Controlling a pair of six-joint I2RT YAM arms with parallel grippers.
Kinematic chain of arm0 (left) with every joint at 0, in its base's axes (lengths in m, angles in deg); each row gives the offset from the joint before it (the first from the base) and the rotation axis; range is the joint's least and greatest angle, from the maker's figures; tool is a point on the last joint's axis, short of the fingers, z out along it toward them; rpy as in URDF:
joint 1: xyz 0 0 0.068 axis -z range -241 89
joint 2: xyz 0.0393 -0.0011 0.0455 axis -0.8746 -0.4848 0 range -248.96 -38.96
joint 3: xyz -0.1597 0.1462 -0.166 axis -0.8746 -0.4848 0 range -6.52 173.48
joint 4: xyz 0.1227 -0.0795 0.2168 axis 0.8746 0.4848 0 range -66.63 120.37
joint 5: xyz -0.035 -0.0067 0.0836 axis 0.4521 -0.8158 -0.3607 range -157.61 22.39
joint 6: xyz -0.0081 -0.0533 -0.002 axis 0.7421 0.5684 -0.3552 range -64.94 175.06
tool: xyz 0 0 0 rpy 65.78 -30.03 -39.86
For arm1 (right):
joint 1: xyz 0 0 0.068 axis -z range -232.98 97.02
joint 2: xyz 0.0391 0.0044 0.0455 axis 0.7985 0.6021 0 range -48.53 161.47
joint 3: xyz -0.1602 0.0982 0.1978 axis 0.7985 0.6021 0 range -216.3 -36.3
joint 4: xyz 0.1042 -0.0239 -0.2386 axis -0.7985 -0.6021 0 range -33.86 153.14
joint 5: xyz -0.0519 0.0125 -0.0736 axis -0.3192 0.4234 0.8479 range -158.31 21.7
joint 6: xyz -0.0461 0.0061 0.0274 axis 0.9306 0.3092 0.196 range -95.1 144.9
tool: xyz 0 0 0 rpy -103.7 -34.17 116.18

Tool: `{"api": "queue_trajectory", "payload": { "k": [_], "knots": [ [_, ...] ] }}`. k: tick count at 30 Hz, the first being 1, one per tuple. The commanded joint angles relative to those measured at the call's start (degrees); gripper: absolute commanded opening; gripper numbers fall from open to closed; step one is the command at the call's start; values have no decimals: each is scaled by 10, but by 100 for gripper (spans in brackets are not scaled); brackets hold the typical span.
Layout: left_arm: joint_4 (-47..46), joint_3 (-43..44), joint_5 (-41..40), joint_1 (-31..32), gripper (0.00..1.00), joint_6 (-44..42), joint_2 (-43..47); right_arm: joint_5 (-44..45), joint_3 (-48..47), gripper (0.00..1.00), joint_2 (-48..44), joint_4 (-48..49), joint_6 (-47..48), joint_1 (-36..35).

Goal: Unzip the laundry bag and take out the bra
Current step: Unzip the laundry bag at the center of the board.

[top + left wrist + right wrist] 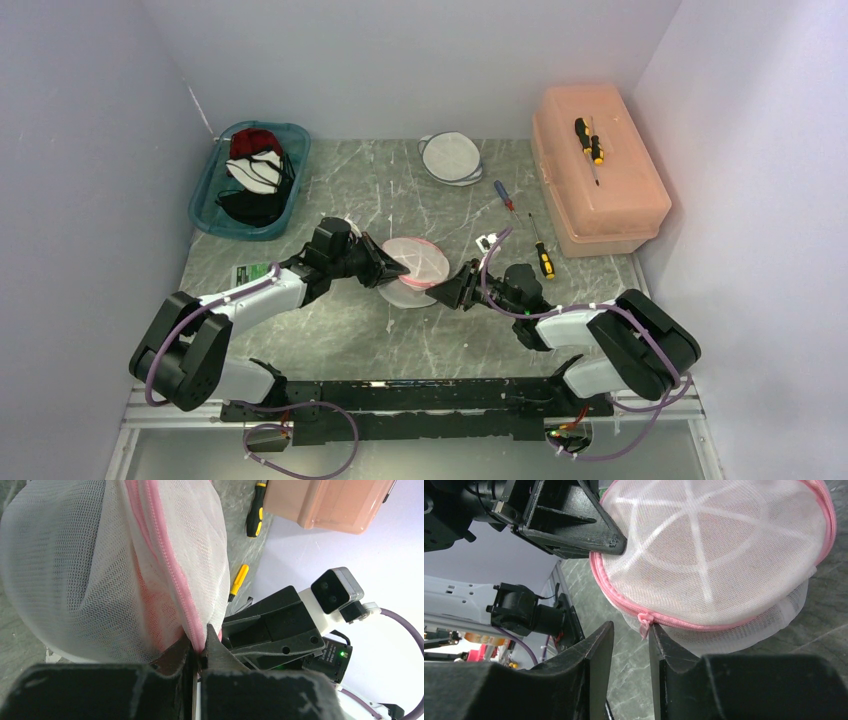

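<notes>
The laundry bag (415, 262) is a round white mesh pouch with a pink zipper, lifted off the table's middle between both arms. My left gripper (388, 266) is shut on the bag's pink zipper seam (172, 575), pinched at its fingertips (198, 642). My right gripper (631, 627) stands open at the bag's zipper edge. The small pink zipper pull (643, 626) hangs in the gap, touching the right-hand finger (659, 642). The bra is hidden inside the bag; only a pinkish tint shows through the mesh.
A teal bin (205, 200) with dark and white garments sits back left. A peach toolbox (600, 190) with two screwdrivers (590, 140) on top stands back right. Two screwdrivers (541, 260) (504, 193) and another white mesh pouch (450, 157) lie on the table.
</notes>
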Motion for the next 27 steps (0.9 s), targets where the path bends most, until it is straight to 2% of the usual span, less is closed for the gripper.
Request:
{"api": "queue_trajectory", "payload": {
  "k": [1, 9, 14, 17, 22, 27],
  "knots": [
    [-13, 3, 2, -1, 3, -1, 1, 2, -12, 33, -11, 20, 7, 4],
    [-17, -1, 2, -1, 3, 1, 0, 12, -12, 23, -8, 4, 11, 5],
    [-15, -1, 2, -1, 3, 0, 3, 17, -15, 11, -10, -9, 13, 5],
    [-12, 0, 0, -1, 3, -2, 4, 24, -16, 0, -19, -33, 23, 5],
    [-13, -2, 2, -1, 3, -6, 4, 59, -24, 0, -49, -118, 46, 5],
    [-7, 2, 6, -1, 3, -19, 8, 162, -34, 0, -89, -261, 60, 5]
  ]
}}
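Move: The pink zipper pull sits right at the right hand's half-open fingertips, about 1 cm forward and 1 cm left of the hand point, level with it. The laundry bag's middle is roughly 4 cm ahead, 4 cm left and 4 cm below. The left gripper, already holding the zipper rim, is some 4 cm ahead and 6 cm left. From the left hand the pull lies about 3 cm back, 5 cm right and 2 cm lower. Right fingers shut on the zipper pull and draw it right and down about 3 cm, left hand still gripping. ##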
